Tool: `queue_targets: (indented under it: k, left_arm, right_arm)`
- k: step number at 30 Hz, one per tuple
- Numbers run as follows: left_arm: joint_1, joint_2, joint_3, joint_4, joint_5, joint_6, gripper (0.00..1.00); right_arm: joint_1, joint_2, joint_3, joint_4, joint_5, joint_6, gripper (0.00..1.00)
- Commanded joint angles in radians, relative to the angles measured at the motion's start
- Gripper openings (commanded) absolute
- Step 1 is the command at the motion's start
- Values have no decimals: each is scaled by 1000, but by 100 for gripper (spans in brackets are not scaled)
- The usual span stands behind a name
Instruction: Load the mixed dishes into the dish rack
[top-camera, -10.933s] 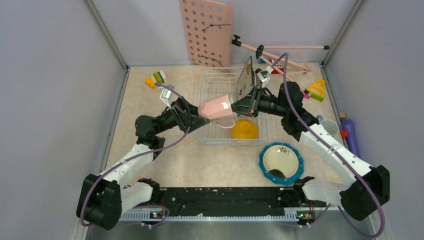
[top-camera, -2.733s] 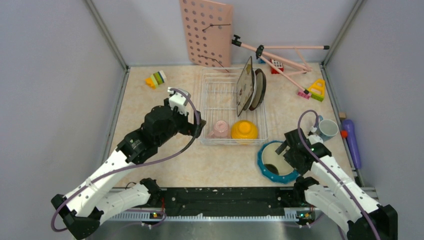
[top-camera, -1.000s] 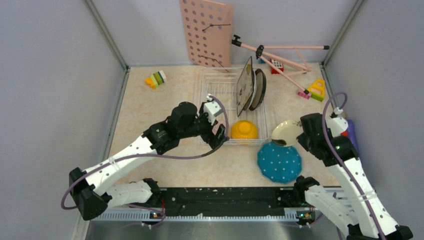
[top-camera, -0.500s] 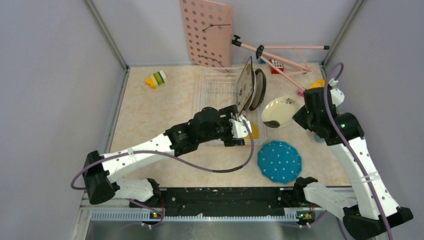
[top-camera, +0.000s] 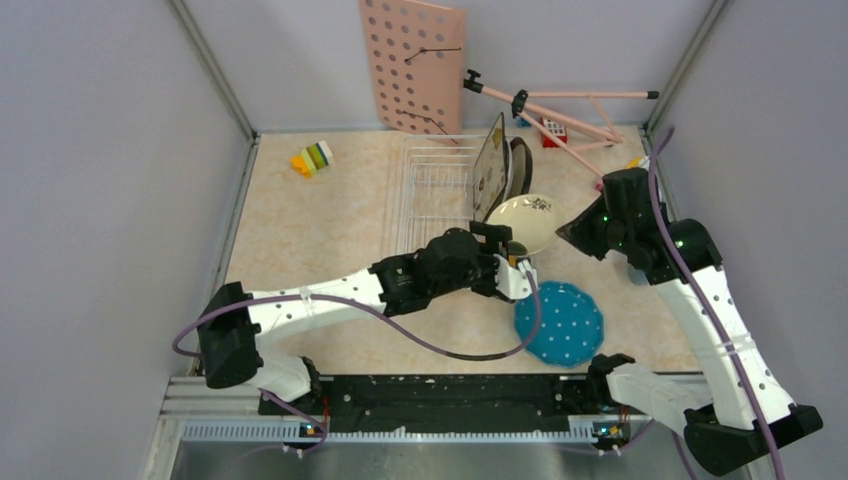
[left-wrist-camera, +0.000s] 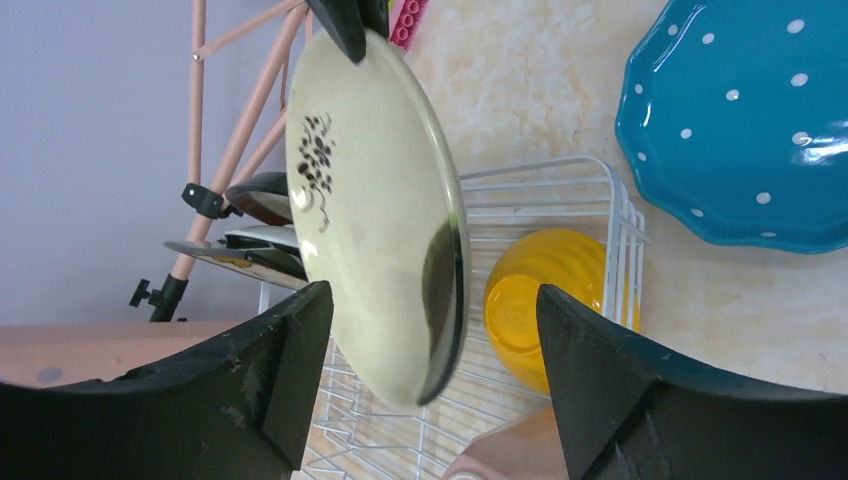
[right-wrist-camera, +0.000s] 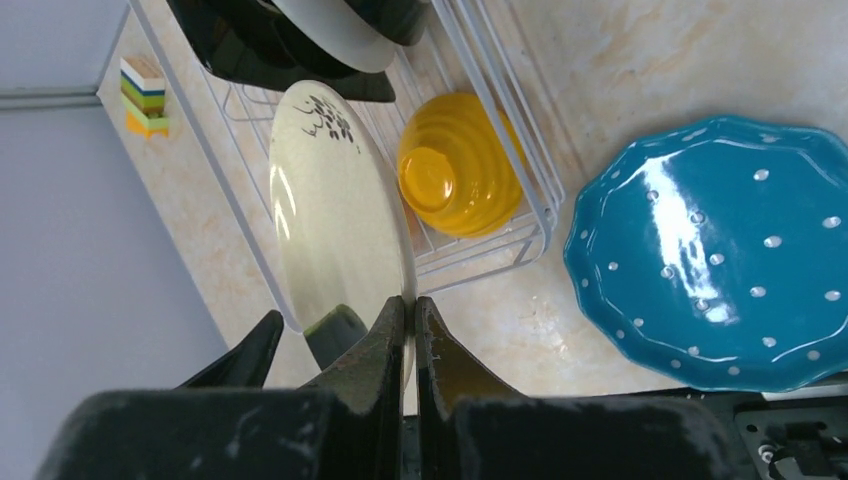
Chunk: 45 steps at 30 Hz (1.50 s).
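Note:
My right gripper is shut on the rim of a cream plate with a dark flower print, held on edge over the near right corner of the white wire dish rack. My left gripper is open, and the plate's lower edge hangs between its fingers. The teal white-dotted dish lies flat on the table just right of the rack. The square floral plate and brown-rimmed plate stand upright in the rack. A yellow-orange bowl sits upside down in the rack, beside the pink cup.
A pink pegboard leans on the back wall behind the rack. A pink folding stand lies at the back right with a red toy block under it. Striped toy blocks sit at the back left.
My right arm has carried the cream plate left, from beside the rack to over its near right corner. My left arm has swung right, bringing its open jaws around the plate's lower edge.

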Motion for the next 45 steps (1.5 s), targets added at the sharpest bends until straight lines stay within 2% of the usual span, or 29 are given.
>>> queue_targets:
  k: [1, 5, 6, 8, 10, 14, 15, 18, 20, 21, 23, 26, 28, 31, 35, 38, 45]
  left_arm:
    - [-10, 4, 39, 70, -47, 35, 71]
    - [-11, 14, 36, 73, -67, 35, 32]
    - [-11, 14, 36, 72, -68, 36, 25]
    - [-16, 18, 36, 62, -67, 45, 16]
    - [-27, 12, 17, 70, -78, 62, 1]
    - [-34, -17, -30, 123, -109, 58, 0]
    - [-34, -28, -34, 129, -113, 44, 0]
    - [-33, -65, -24, 112, -116, -27, 0]
    - [-29, -94, -1, 68, -112, -108, 0]
    - [-25, -109, 12, 33, -96, -149, 0]
    - [-18, -145, 25, -25, -69, -241, 0]
    - [-9, -197, 46, -46, -138, -425, 0]
    - [12, -215, 74, -68, -206, -536, 0]
    - [109, -222, 123, -114, -192, -713, 0]
    - [325, -232, 129, -70, 117, -1014, 0]
    - [414, -220, 122, -6, 175, -1115, 0]
    - [545, -78, 211, -1, 307, -1287, 0]
  right_arm:
    - [-6, -22, -30, 92, -95, 48, 0]
    - [-6, -26, -59, 120, -146, 67, 0]
    - [-6, -29, -66, 127, -158, 75, 0]
    - [-6, -33, -78, 138, -176, 86, 0]
    - [-7, -39, -89, 146, -179, 96, 0]
    - [-7, -47, -100, 162, -178, 99, 1]
    - [-6, -51, -100, 169, -171, 94, 9]
    - [-7, -71, -75, 143, -76, 83, 61]
    - [-7, -86, -36, 88, 38, 80, 78]
    - [-7, -95, -13, 64, 91, 69, 82]
    - [-7, -111, 26, 30, 193, 51, 83]
    - [-6, -151, 43, 14, 344, 39, 83]
    - [-7, -181, 30, 25, 397, 33, 83]
    - [-6, -223, -11, 56, 431, 25, 83]
    - [-6, -247, -40, 61, 466, 20, 83]
    - [-6, -256, -62, 69, 472, 16, 83]
    - [-7, -277, -136, 91, 467, -8, 83]
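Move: The cream plate, still pinched by the right hand, has its middle about 5 cm ahead and 4 cm right of the open left hand, at much its height; from the right hand it is roughly 6 cm left and 3 cm ahead. The rack's middle is some 10 cm ahead, 5 cm left and 15 cm below the left hand, with the yellow bowl almost straight beneath and the upright square tray about 14 cm ahead, 2 cm left. The cream plate changes hands in the air: the right hand eases it a couple of centimetres left, the left fingers shut on its near-left rim, then the right fingers open and back off about 11 cm to the right, rising and then sinking a little. Now holding it alone, the left hand lifts it some 10 cm and swings it left and forward, over 10 cm each way, wrist rolling and turning counter-clockwise, towards the rack's far left part. ##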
